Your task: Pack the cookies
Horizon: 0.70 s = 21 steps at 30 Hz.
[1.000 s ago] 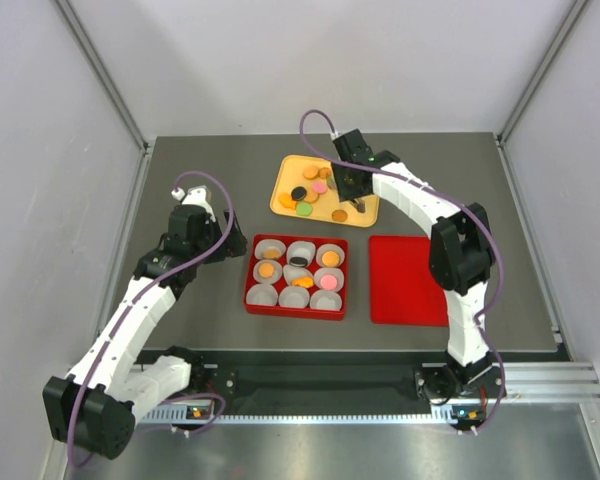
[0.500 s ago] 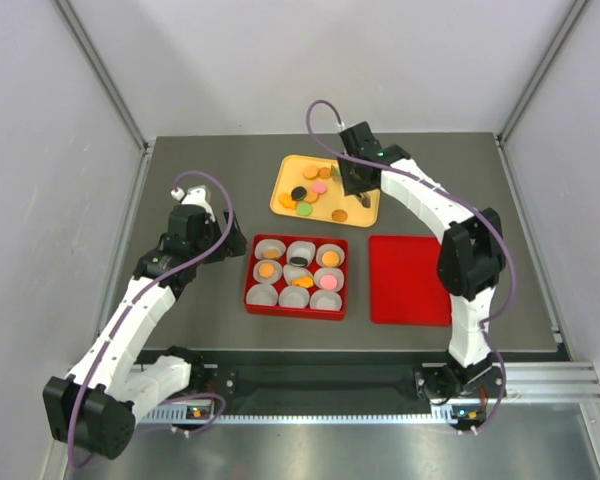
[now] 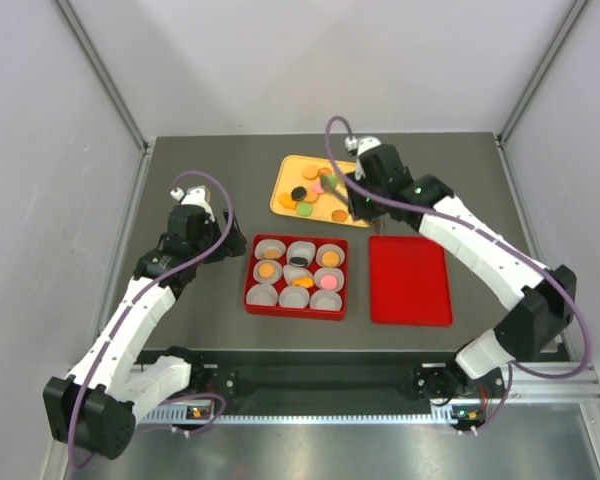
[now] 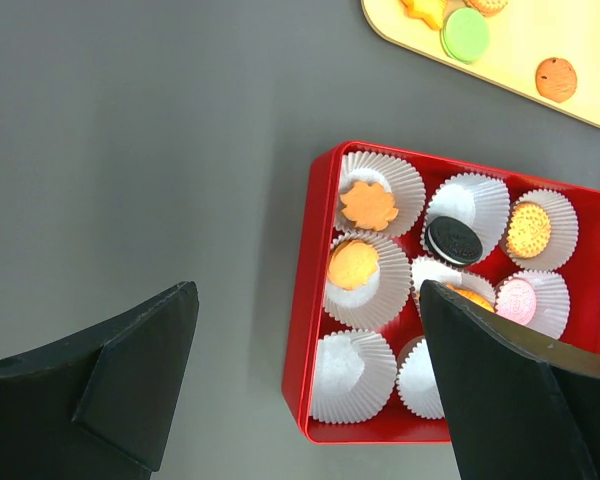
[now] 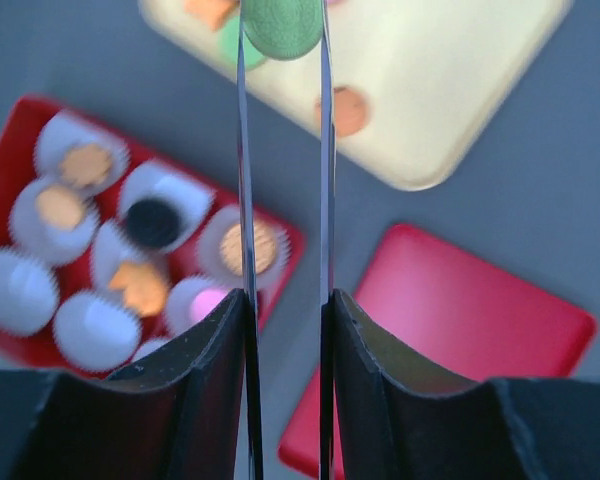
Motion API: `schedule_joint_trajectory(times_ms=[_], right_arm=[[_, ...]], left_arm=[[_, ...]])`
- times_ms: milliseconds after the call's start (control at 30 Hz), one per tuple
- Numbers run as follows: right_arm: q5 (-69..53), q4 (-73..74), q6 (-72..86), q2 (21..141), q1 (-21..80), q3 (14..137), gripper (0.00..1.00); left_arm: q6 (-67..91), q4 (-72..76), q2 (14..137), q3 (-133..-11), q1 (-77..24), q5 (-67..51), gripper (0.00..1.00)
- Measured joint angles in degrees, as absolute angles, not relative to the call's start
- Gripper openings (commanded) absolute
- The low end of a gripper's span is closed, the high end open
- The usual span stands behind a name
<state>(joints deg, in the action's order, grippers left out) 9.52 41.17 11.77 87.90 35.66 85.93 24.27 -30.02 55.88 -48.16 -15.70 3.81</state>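
Note:
Loose cookies (image 3: 302, 194) lie on a yellow tray (image 3: 284, 172), mostly orange, with pink, green and black ones. My right gripper (image 3: 332, 187) hangs above the tray's near right part, shut on a green cookie (image 5: 280, 25) held between its thin blades (image 5: 282, 42). A red box (image 3: 248, 298) holds white paper cups; several hold cookies (image 4: 368, 205), including a black one (image 4: 454, 240) and a pink one (image 4: 517, 300). My left gripper (image 4: 310, 400) is open and empty, just left of the box's far left corner.
A flat red lid (image 3: 410, 280) lies right of the box, also in the right wrist view (image 5: 460, 300). The tray (image 4: 525, 50) sits behind the box. Grey walls enclose the dark table on three sides.
My right arm has swung its elbow out to the right and lifted off the tray with the green cookie. The left arm has not moved.

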Motion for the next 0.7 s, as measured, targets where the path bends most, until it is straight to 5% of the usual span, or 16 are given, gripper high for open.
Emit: schedule_joint_trajectory(times_ms=[367,700], right_arm=[[2.9,41.6,14.8,82.1,58.0,76.5,0.33],[1.7,41.1,16.8,85.7,65.0,74.6,0.34]], left_arm=[[24.3,-30.0,55.9,-48.2,-15.3,3.8,0.97],[24.3,-30.0,55.6,-48.2,-15.3,3.9,0.97]])
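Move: The right hand already holds the green cookie up high; the empty near-left cup of the red box lies about 19 cm back, 14 cm left and 11 cm below. The orange cookie's cup is some 6 cm beyond that cup, and the empty near-middle cup about 6 cm to its right. From the idle left hand, the near-left cup lies roughly 13 cm back, 4 cm right and 6 cm down. The right hand keeps its pinch, sweeping the green cookie about 19 cm back and 12 left, sinking late, turning counter-clockwise. ##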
